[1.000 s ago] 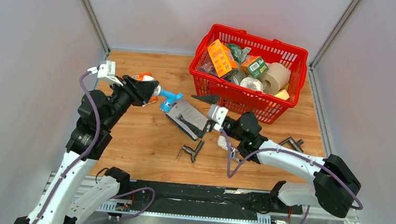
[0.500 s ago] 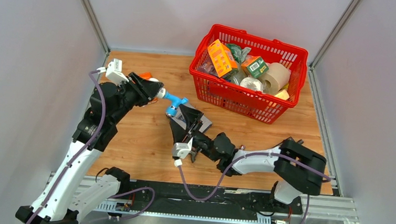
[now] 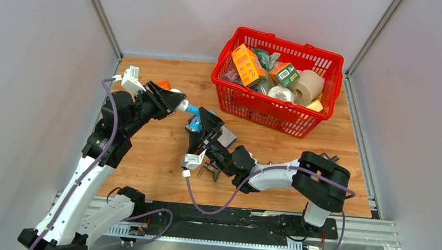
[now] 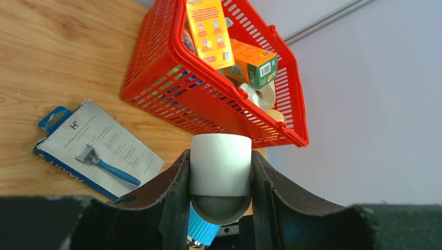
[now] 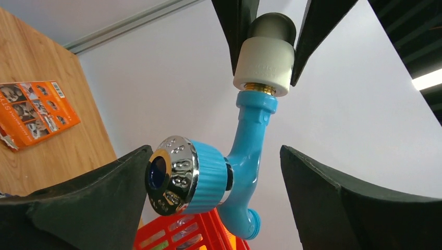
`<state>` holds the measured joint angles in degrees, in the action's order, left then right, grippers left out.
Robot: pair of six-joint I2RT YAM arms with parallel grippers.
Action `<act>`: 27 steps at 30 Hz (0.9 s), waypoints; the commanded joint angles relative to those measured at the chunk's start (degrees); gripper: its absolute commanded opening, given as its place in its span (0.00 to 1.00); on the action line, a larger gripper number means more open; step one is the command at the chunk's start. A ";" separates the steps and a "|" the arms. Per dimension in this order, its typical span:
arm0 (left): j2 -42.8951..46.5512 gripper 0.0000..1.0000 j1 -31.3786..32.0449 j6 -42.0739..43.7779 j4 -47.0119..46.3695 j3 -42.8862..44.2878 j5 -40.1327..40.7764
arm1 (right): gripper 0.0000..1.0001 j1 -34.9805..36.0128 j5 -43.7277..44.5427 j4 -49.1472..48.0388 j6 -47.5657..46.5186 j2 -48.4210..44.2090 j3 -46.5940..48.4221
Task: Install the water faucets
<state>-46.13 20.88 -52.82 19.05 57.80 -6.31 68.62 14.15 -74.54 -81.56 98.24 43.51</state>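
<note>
A light-blue water faucet [image 3: 195, 114] hangs in the air above the wooden table. My left gripper [image 3: 179, 105] is shut on its white end fitting [image 4: 220, 166], and a blue ribbed part [image 4: 201, 232] shows below the fitting. In the right wrist view the water faucet [image 5: 253, 148] hangs from that white end fitting [image 5: 265, 63], with its chrome-faced blue knob [image 5: 182, 177] pointing left. My right gripper [image 5: 216, 153] is open, one finger on each side of the knob and body; the knob's face lies close to one finger. Seen from above, the right gripper [image 3: 204, 122] sits just under the faucet.
A red basket [image 3: 269, 113] full of boxed goods and paper rolls stands at the back right. A carded razor pack [image 3: 228, 136] lies under the right gripper. A dark metal tap [image 3: 210, 171] lies by the right forearm. An orange packet [image 3: 162, 84] is behind the left gripper.
My right arm has moved a little to the left and turned its gripper, and its open jaws now flank the faucet. The left gripper shifted slightly front-right with the faucet.
</note>
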 commanded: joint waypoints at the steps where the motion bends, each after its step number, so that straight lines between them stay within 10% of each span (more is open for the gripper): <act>1: 0.69 0.00 -0.05 -1.15 -3.32 0.38 -2.57 | 0.94 0.20 1.93 -10.80 -2.73 1.17 2.29; 10: 2.01 0.00 -0.14 9.83 -7.09 0.47 -5.46 | 0.28 -0.24 -5.08 0.50 13.85 -7.60 -1.23; 17: 4.55 0.00 -0.05 28.88 -13.42 -2.87 -14.60 | 0.02 -10.50 -36.34 34.45 50.65 -19.57 6.49; 27: 5.44 0.00 -0.14 42.71 -11.49 -5.24 -39.20 | 0.06 -26.86 -70.30 42.29 86.97 -17.73 14.50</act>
<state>-40.91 20.10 -16.38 7.03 53.12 -28.14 45.91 -41.32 -34.37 -14.92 79.31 53.39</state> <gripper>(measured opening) 0.468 0.472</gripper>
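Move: The blue faucet already sits between my open right fingers, its middle within about 1 cm of that hand point. From my left hand, which still grips the white elbow, it hangs about 5 cm to the right, 1 cm back and 7 cm below. From the right hand the elbow is roughly 5 cm left, 1 cm ahead and 7 cm up; the grey razor box lies some 3 cm ahead, 5 cm right and 26 cm down, the metal faucet 9 cm back, 6 cm right, equally low. I close my right fingers from wide open onto the blue faucet's knob end, then twist both hands against each other about its neck: the right rolls and swings counter-clockwise, some 70 degrees in all, until its fingers point left, while my left hand keeps the white elbow and rolls the other way about the neck, some 45 degrees. Both rise about 3 cm, sink slightly, and draw 2 to 4 cm back and a little right. ##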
